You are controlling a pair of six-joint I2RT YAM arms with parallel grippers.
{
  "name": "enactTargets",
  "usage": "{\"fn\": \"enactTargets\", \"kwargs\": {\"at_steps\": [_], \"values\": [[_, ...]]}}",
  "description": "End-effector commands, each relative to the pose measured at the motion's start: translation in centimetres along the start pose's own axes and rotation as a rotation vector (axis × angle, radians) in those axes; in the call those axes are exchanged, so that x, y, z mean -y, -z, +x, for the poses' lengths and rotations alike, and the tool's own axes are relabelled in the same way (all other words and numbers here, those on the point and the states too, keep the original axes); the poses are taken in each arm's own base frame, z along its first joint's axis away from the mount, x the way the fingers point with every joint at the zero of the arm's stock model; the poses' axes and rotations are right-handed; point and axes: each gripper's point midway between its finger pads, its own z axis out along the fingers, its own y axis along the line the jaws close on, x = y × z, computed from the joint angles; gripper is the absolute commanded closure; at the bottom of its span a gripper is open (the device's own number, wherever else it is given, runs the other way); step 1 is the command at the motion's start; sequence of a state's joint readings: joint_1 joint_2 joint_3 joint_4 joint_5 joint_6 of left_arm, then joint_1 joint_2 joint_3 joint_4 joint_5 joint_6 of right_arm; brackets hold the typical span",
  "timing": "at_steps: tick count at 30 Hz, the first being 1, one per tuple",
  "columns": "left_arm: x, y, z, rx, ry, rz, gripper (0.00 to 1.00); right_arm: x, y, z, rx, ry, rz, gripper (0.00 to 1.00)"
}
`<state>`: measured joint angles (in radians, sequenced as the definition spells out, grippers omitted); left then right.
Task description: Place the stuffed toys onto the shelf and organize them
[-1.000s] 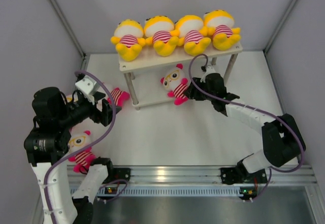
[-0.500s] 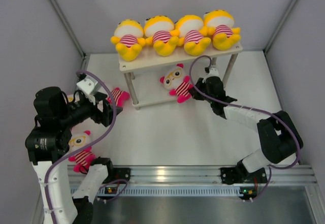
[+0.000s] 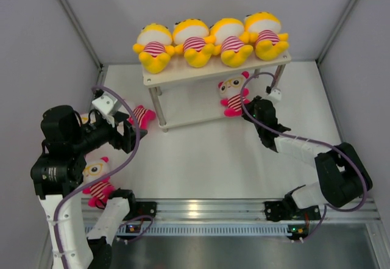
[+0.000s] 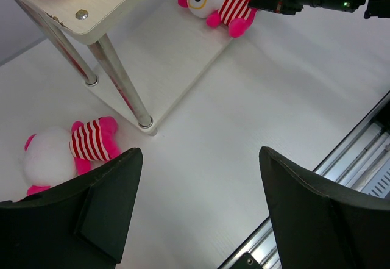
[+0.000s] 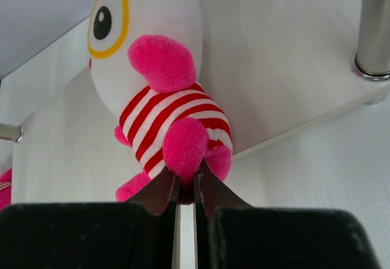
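Several yellow stuffed toys (image 3: 192, 40) sit in a row on the shelf's top board (image 3: 177, 74). On the lower board (image 5: 274, 68) lies a pink stuffed toy (image 3: 233, 92) (image 5: 152, 68), under the right half of the shelf. My right gripper (image 3: 247, 107) (image 5: 186, 180) is shut on its pink foot. A second pink toy (image 3: 141, 115) (image 4: 61, 156) lies on the table left of the shelf's front leg (image 4: 119, 80). My left gripper (image 3: 128, 136) (image 4: 200, 159) hangs open just beside it, holding nothing. A third pink toy (image 3: 97, 180) lies by the left arm's base.
Grey walls close in the table on the left, right and back. A metal rail (image 3: 207, 208) runs along the near edge. The shelf's thin right leg (image 5: 373, 31) stands just right of the held toy.
My right gripper shut on the pink toy's foot and moved it rightward along the lower board. The left arm barely moved.
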<state>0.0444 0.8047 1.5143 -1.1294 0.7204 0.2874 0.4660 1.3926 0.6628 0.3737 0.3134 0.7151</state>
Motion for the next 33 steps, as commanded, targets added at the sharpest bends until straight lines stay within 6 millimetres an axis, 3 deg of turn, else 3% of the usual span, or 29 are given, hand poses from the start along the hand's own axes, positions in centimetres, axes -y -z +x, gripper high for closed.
{"fn": "enactTargets", "kwargs": {"at_steps": [1, 12, 20, 23, 24, 27, 30, 33], "values": [[0.0, 0.0, -0.4, 0.024, -0.024, 0.000, 0.16, -0.2, -1.1, -3.7, 0.127, -0.073, 0.031, 1.00], [-0.2, 0.0, 0.1, 0.013, -0.025, -0.011, 0.16, 2.0, -2.7, -4.6, 0.156, -0.017, 0.114, 1.00], [-0.3, -0.1, 0.2, 0.008, -0.023, -0.013, 0.16, 2.7, -2.8, -5.4, 0.183, 0.054, 0.155, 0.92], [-0.3, -0.1, 0.3, 0.007, -0.028, -0.016, 0.16, 2.6, -2.8, -5.9, 0.181, 0.086, 0.163, 0.80], [-0.5, -0.2, 0.5, 0.001, -0.026, -0.022, 0.16, 2.6, -2.7, -6.0, 0.177, 0.093, 0.164, 0.65], [-0.8, -0.3, 0.9, -0.009, -0.029, -0.032, 0.16, 2.7, -2.2, -5.8, 0.170, 0.109, 0.157, 0.50], [-1.3, -0.5, 1.7, -0.031, -0.030, -0.052, 0.16, 2.7, -1.4, -6.3, 0.181, 0.121, 0.149, 0.43], [-3.0, -0.5, 3.0, -0.080, -0.014, -0.141, 0.15, 2.5, -0.5, -6.9, 0.185, 0.144, 0.142, 0.39]]}}
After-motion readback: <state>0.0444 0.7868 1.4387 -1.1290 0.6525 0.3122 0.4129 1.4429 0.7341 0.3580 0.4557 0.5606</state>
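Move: The panda toy hangs from my right fingertips by a leg, its middle about 6 cm ahead and 5 cm left at my hand's height. The free spot at the lower shelf's right end is some 8 cm ahead, 2 cm left and 2 cm down. The front right post's foot stands roughly 3 cm ahead, 7 cm right and 4 cm below. From my left hand that spot lies about 30 cm forward, 32 cm right and 26 cm down. With the leg still pinched, I slide my right hand about 4 cm right and 3 cm forward along the lower shelf's front edge towards the post, turning and rolling clockwise some 10 degrees. Over the last part I open the fingers to more than half and let go of the leg. My left hand only sinks about 2.5 cm near the end. ##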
